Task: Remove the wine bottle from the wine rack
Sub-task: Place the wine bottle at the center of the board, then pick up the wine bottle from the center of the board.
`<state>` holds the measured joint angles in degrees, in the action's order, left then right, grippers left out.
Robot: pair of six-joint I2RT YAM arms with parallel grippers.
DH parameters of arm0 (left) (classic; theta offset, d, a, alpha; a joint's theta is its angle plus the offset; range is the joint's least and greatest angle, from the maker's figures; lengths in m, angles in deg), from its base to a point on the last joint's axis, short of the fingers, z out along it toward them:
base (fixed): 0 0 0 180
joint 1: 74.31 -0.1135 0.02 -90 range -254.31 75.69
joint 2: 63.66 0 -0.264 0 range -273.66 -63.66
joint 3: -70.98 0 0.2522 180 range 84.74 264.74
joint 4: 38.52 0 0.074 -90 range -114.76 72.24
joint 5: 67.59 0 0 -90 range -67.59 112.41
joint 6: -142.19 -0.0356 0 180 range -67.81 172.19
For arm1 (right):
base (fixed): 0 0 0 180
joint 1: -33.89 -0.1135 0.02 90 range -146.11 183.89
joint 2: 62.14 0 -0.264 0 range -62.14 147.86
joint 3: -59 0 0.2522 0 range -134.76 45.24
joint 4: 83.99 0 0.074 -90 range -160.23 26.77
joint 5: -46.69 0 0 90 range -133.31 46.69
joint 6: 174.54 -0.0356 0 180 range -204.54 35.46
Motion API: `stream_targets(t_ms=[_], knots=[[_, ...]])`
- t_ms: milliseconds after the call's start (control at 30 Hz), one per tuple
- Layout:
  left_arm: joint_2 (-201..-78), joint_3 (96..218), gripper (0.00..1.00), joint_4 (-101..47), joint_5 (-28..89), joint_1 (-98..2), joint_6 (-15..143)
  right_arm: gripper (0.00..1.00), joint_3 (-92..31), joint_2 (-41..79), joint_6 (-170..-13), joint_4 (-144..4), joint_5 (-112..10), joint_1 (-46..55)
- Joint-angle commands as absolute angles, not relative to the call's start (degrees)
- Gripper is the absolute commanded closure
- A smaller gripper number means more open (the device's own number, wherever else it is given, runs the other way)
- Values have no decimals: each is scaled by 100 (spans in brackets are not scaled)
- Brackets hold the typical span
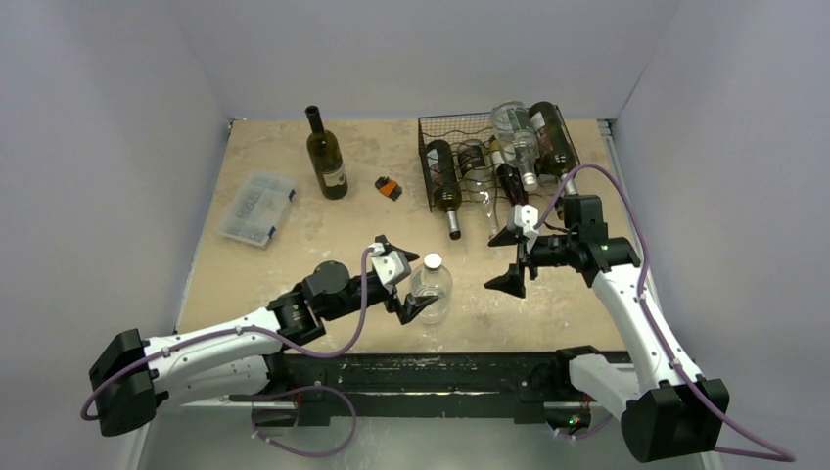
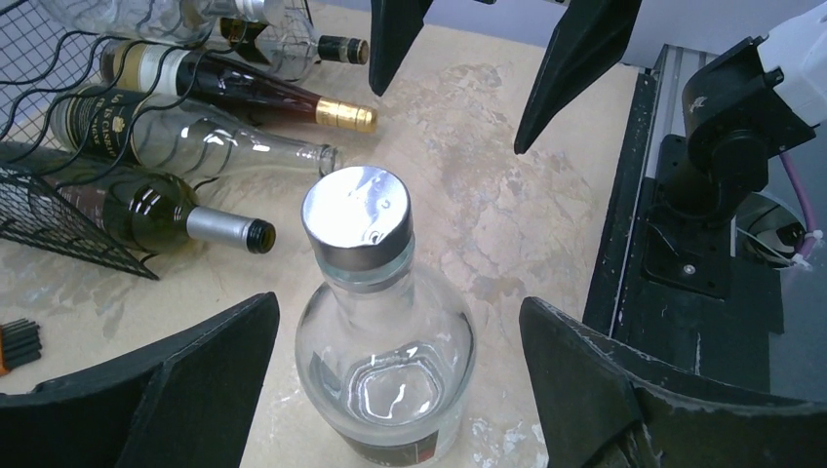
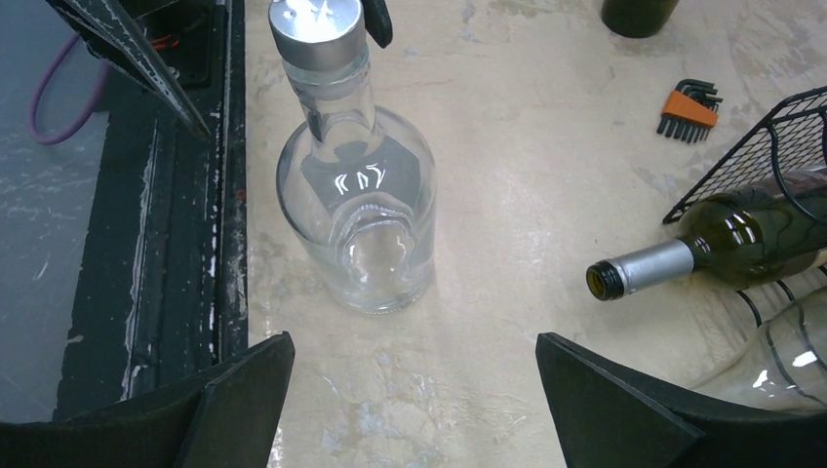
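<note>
The black wire wine rack (image 1: 425, 157) stands at the back right, with several wine bottles lying in it, necks toward me. One dark green bottle (image 3: 741, 239) with a silver neck sticks out of the rack (image 3: 770, 136). A clear glass bottle (image 1: 432, 292) with a silver cap stands upright on the table near the front edge. My left gripper (image 2: 400, 302) is open and straddles this bottle (image 2: 385, 370), with a gap on each side. My right gripper (image 1: 489, 262) hangs open and empty between that bottle (image 3: 356, 214) and the rack front.
A dark bottle (image 1: 327, 162) stands upright at the back left. An orange hex-key set (image 1: 390, 187) lies beside the rack. A clear compartment box (image 1: 257, 208) sits at the left. The black base rail (image 1: 421, 372) runs along the near edge.
</note>
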<state>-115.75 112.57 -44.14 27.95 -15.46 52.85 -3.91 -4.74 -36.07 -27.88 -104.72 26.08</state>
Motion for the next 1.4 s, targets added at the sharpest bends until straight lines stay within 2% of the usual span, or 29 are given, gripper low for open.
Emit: stream_targets(t_ms=[0, 233, 733, 1367], knots=[[-11814, 11129, 7, -5593, 2944, -1577, 5109, 1, -363, -510, -3481, -2833, -10459, 2640], [-12164, 11105, 12, -6026, 2820, -1577, 5175, 1, -372, -509, -3405, -2783, -10405, 2637], [-12550, 11150, 31, -6221, 2677, -1577, 5471, 1, -372, -501, -3330, -2708, -10290, 2639], [-12597, 11137, 34, -6236, 2663, -1577, 5509, 1, -354, -458, -3313, -2700, -10263, 2635]])
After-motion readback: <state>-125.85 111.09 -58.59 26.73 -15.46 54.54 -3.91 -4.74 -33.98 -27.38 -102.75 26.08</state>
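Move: The clear wine bottle stands upright just off the left hand's open fingertips, about 3 cm to the right and 2 cm ahead, its middle some 6 cm lower, so the fingers come in at neck and shoulder height. From the same hand, the nearest dark bottle in the rack lies about 30 cm ahead and 7 cm right; the orange key set is some 33 cm ahead and 7 cm left. From the right hand, the clear bottle is roughly 13 cm left and 3 cm back. The left hand eases right and forward about 3 cm towards the clear wine bottle, bringing its spread fingers to either side of the bottle just below the cap, the wrist barely turning. As the reach slows, the fingers close from nearly wide open to about two-thirds and the hand sinks about 1 cm, then holds there around the neck and shoulder; whether a pad touches the glass can't be made out. ##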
